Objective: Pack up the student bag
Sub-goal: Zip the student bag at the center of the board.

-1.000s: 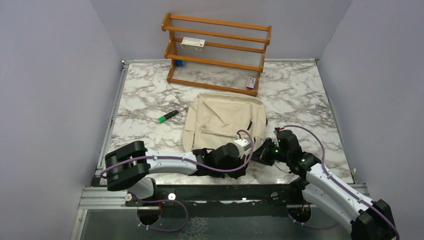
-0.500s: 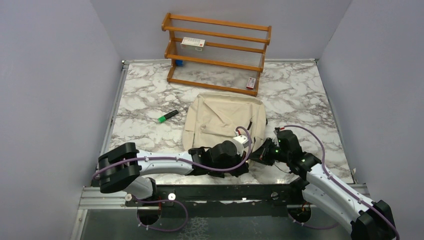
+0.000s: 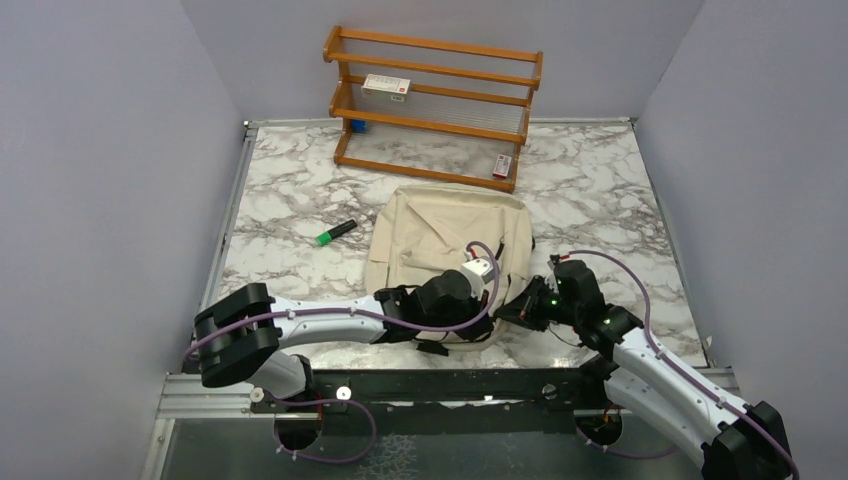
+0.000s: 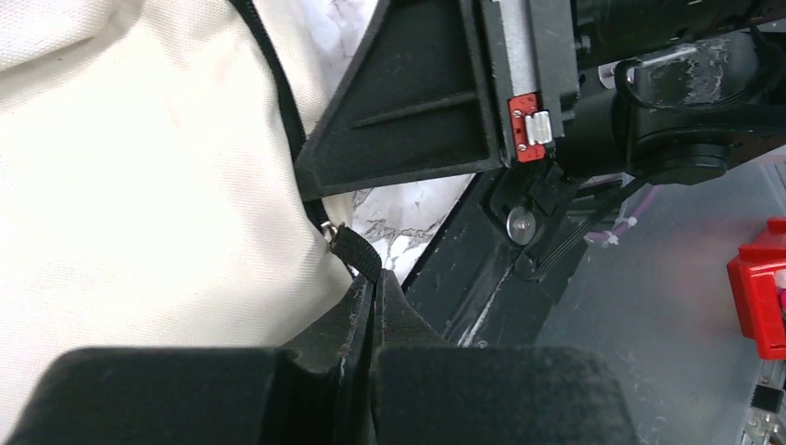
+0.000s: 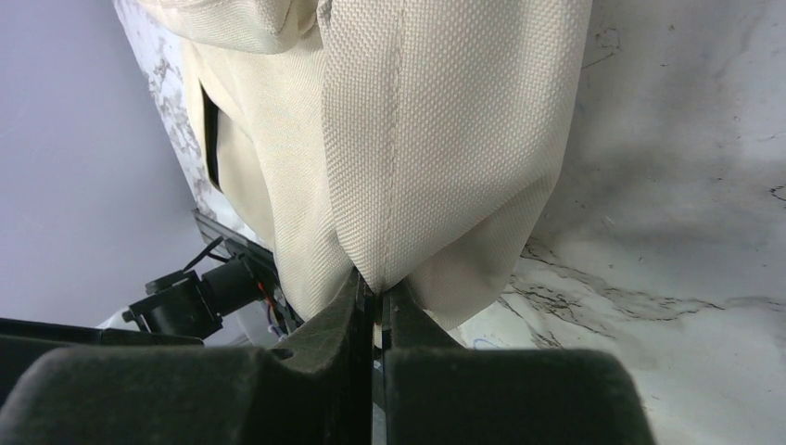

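Note:
The student bag [image 3: 440, 240], a beige fabric backpack, lies flat in the middle of the marble table [image 3: 290, 200]. My left gripper [image 3: 490, 315] is at its near edge. In the left wrist view this left gripper [image 4: 375, 283] is shut on a black ribbed zipper pull [image 4: 357, 252] beside the cream bag cloth [image 4: 139, 185]. My right gripper [image 3: 518, 308] is at the bag's near right corner. In the right wrist view the right gripper [image 5: 375, 292] is shut on a folded corner of the bag fabric [image 5: 436, 139], lifted a little off the marble.
A green marker [image 3: 335, 232] lies on the table left of the bag. A wooden rack [image 3: 435, 105] stands at the back with a white box [image 3: 387, 87], a blue item [image 3: 357, 126] and a small red-and-white item [image 3: 502, 165]. Grey walls close in three sides.
My left wrist has moved up and slightly away at the bag's near edge, its jaws closing fully on the pull. The right arm has stayed put, gripping the corner.

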Controlling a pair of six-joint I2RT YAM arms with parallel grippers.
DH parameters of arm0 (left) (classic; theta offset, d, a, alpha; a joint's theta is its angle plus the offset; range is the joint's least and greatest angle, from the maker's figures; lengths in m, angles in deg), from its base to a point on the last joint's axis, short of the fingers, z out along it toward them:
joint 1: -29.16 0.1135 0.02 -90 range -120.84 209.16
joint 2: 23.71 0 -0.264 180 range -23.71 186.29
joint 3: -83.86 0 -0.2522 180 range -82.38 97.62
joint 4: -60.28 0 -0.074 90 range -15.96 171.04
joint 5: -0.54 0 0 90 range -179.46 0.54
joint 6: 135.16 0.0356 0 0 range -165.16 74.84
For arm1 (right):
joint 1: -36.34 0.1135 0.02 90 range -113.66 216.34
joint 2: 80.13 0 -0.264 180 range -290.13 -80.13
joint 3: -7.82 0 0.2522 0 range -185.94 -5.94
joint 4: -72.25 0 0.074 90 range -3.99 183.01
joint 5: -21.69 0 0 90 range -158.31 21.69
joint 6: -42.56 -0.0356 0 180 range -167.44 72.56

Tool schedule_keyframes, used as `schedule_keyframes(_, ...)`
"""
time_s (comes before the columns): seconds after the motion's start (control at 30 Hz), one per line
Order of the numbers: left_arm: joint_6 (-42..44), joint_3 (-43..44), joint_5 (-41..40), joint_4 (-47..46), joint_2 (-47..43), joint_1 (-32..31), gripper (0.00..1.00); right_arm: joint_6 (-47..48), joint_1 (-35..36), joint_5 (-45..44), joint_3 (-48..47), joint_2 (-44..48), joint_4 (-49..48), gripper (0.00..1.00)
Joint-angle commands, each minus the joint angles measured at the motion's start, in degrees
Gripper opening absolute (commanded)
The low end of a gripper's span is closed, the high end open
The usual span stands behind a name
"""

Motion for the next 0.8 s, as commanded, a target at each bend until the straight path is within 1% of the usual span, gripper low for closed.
schedule_keyframes(0.0, 2.4, 0.9, -0.7, 2.0, -0.6, 1.7, 0.0, -0.3, -0.1, -1.6, 0.1, 0.2, 0.5, 0.07)
schedule_keyframes(0.17, 2.5, 0.2, 1.1, 1.6, 0.5, 2.1, 0.0, -0.2, -0.1, -1.4, 0.0, -0.1, 0.3, 0.07)
schedule_keyframes(0.27, 2.2, 0.1, 2.2, 1.0, 1.2, 2.1, 0.11, -0.2, -0.1, -1.3, 0.1, -0.3, 0.3, 0.07)
schedule_keyframes(0.4, 1.9, 0.2, 3.4, 0.2, 1.9, 2.1, 0.23, -0.2, -0.1, -1.3, 0.2, -0.3, 0.2, 0.07)
schedule_keyframes(0.77, 1.7, 0.9, 4.3, -0.2, 3.0, 2.1, 0.34, -0.2, 0.0, -1.2, 0.3, -0.4, -0.1, 0.07)
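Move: The zipper pull is already at my closed left fingertips, its middle only about 1 cm ahead and 1 cm to the right, level with them. The bag side pinched by my right hand is some 5 cm ahead, 2 cm right and a little lower; a black strap end lies about 10 cm left, 3 cm back and 9 cm below. From my right hand, the pull is roughly 4 cm back, 2 cm left and 3 cm up. I finish the pull with a short nudge of my left hand, about 1 cm forward and slightly left, stop, then open the fingers to about a third and let go of the zipper pull while sinking roughly 1.5 cm and easing back nearly 1 cm. My right hand stays put, still pinching the bag's side. ##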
